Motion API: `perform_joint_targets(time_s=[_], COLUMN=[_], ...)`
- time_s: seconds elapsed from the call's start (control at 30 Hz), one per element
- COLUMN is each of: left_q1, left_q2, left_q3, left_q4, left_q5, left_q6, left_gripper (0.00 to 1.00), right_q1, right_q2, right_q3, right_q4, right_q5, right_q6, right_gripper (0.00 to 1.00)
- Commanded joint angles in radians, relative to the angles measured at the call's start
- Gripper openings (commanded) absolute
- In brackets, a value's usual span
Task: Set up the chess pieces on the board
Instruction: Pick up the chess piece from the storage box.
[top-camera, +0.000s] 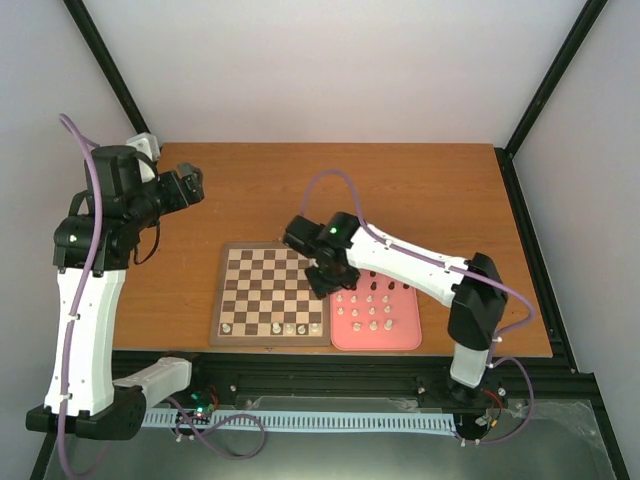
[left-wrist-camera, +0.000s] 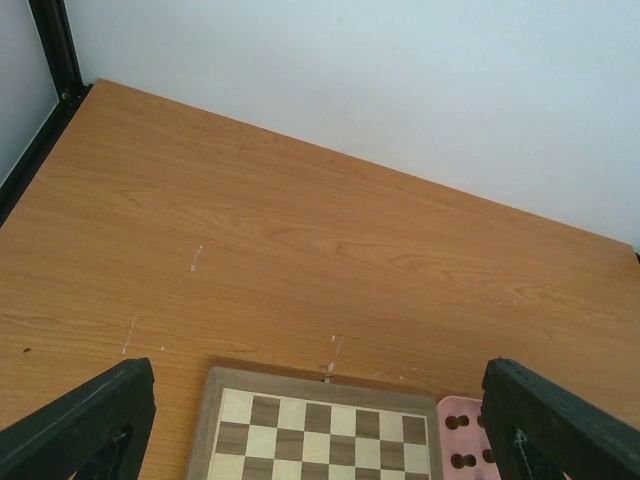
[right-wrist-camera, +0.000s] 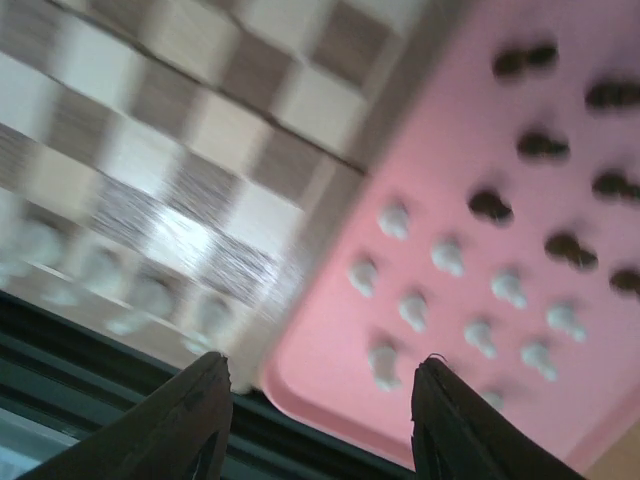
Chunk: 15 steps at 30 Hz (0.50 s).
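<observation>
The board lies at the table's near middle. Several cream-white chess pieces stand on its near row. The other chess pieces, cream-white and dark, stand on a pink tray to the right of the board. My right gripper hovers over the board's right edge and the tray's left side. It is open with nothing between its fingers; its wrist view is blurred. My left gripper hangs high over the table's left part, wide open and empty, looking down at the board's far rim.
Black frame posts rise at the back corners against white walls. A black rail runs along the table's near edge, just past the tray. Bare wooden tabletop stretches behind the board.
</observation>
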Motion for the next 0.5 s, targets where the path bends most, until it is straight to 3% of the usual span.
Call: perform_joint_targets(time_s=[0.0,0.47], left_q1=[-0.008,-0.009], left_q2=[0.008,0.037], left_q3=[0.001,-0.005], left_q4=[0.001,0.005], left_q5=[0.000,-0.020], left_q6=[0.034,0.048], left_gripper=[1.00,1.00], right_q1=[-0.026,-0.028], right_q2=[-0.114,-0.187], right_q3=[-0.224,-0.519], right_q4=[0.037,0.151], right_q5=[0.007,-0.059], right_q6=[0.049,0.056], right_gripper=[0.48,0.47])
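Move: The knight I'm going for, left end of the front row in the storage box, lies about 7 cm back, 7 cm to the right and some 11 cm below my right hand. The bishop stands 3 cm to the right of the knight and level with it; the nearest pawn stands 3 cm beyond the knight. The board's middle is level with my hand, about 13 cm left. From my left hand the knight is roughly 15 cm back, 34 cm right and 36 cm below. Empty and half open, my right hand sweeps off the board's edge to the right by about 9 cm, sinking some 7 cm and drawing back 5 cm as it goes, fast at first and then easing down over the knight. On the way I tilt the wrist roughly 15 degrees so the fingers point straight down, still clear of the pieces. ##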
